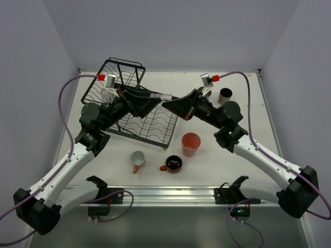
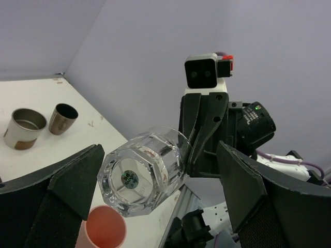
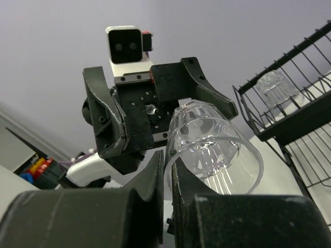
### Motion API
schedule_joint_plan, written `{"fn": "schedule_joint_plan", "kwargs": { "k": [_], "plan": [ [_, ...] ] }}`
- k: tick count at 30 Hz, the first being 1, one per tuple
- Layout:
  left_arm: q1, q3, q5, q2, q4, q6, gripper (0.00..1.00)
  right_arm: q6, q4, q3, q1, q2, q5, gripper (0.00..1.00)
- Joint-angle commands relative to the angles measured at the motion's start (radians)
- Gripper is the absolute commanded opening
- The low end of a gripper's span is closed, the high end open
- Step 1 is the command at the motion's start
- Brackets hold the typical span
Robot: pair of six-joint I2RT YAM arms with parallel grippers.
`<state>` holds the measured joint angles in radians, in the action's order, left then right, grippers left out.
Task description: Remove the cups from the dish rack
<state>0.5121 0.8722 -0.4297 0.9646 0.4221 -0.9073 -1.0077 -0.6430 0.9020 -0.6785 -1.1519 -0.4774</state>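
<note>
A clear glass (image 1: pixel 164 96) hangs in the air above the black wire dish rack (image 1: pixel 150 126), between my two grippers. My right gripper (image 3: pixel 168 168) is shut on its rim, one finger inside and one outside. My left gripper (image 2: pixel 160 160) is wide open around the glass's thick base (image 2: pixel 142 175), with its fingers apart from the glass. A second clear glass (image 3: pixel 271 88) stands in the rack's tilted basket section. On the table are a salmon-pink tumbler (image 1: pixel 191 144), a grey-white mug (image 1: pixel 137 160) and a black mug with orange-brown handles (image 1: pixel 173 164), a small brown cup (image 1: pixel 225 95) and a cream-and-brown cup (image 2: pixel 25 128).
The rack's tilted basket (image 1: pixel 121 75) stands at the back left, under the left arm. The cups on the table lie in front of the rack and at the back right. A metal rail (image 1: pixel 165 195) runs along the near edge.
</note>
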Motion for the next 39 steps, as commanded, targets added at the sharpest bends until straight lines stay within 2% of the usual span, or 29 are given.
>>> {"fn": "schedule_joint_plan", "kwargs": {
  "k": [1, 6, 7, 9, 10, 12, 13, 14, 16, 18, 24, 29, 35, 39],
  "plan": [
    [0.005, 0.031, 0.016, -0.036, -0.02, 0.065, 1.0, 0.115, 0.136, 0.046, 0.005, 0.058, 0.075, 0.0],
    [0.005, 0.12, 0.129, -0.098, -0.248, 0.237, 1.0, 0.3, 0.383, 0.087, 0.031, 0.144, 0.138, 0.0],
    [0.005, 0.132, 0.149, -0.121, -0.285, 0.263, 1.0, 0.329, 0.498, 0.11, 0.054, 0.156, 0.166, 0.0],
    [0.005, 0.157, 0.192, -0.148, -0.39, 0.344, 1.0, 0.421, 0.619, 0.133, 0.089, 0.191, 0.192, 0.0],
    [0.005, 0.159, 0.2, -0.162, -0.414, 0.367, 1.0, 0.441, 0.726, 0.141, 0.144, 0.204, 0.216, 0.0],
    [0.005, 0.156, 0.215, -0.208, -0.508, 0.438, 1.0, 0.498, 0.831, 0.149, 0.219, 0.218, 0.226, 0.0],
    [0.005, 0.149, 0.218, -0.223, -0.532, 0.458, 1.0, 0.52, 0.943, 0.164, 0.281, 0.216, 0.256, 0.0],
    [0.005, 0.146, 0.224, -0.251, -0.561, 0.481, 1.0, 0.543, 0.986, 0.169, 0.299, 0.213, 0.352, 0.0],
    [0.005, 0.12, 0.241, -0.302, -0.631, 0.541, 1.0, 0.593, 1.112, 0.198, 0.354, 0.164, 0.393, 0.0],
    [0.005, 0.091, 0.267, -0.342, -0.67, 0.588, 1.0, 0.633, 1.169, 0.212, 0.364, 0.118, 0.471, 0.0],
    [0.003, -0.03, 0.35, -0.492, -0.698, 0.67, 1.0, 0.693, 1.272, 0.293, 0.399, -0.165, 0.549, 0.0],
    [0.005, -0.117, 0.408, -0.586, -0.684, 0.686, 1.0, 0.736, 1.382, 0.435, 0.398, -0.382, 0.606, 0.0],
    [0.003, -0.159, 0.425, -0.624, -0.672, 0.685, 1.0, 0.748, 1.421, 0.482, 0.398, -0.494, 0.631, 0.0],
    [0.003, -0.176, 0.532, -0.671, -0.68, 0.674, 1.0, 0.755, 1.39, 0.457, 0.398, -0.555, 0.612, 0.0]
  ]
}}
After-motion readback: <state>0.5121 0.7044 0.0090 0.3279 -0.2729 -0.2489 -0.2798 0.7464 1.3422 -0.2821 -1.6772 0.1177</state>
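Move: Right hand: the glass is already pinched by its rim, its middle about 3 cm to the left. The clear patch for it lies about 15 cm ahead, 23 right and 38 down; the steel cup stands 26 ahead, 18 right, the brown metal cup 27 ahead, 28 right, the pink cup 3 ahead, 12 right, all some 36 below. Left hand: the glass left in the upper rack is roughly 14 ahead, 20 left, 18 below. Keep the right fingers shut on the glass rim and swing the arm right and forward, then mostly down, about 30 cm in all, towards the clear table nearer than the metal cups, turning the fingers from pointing left to pointing down. Meanwhile draw the open left gripper off the glass, some 13 cm left, slightly up at first, then down and back, turning counter-clockwise. ##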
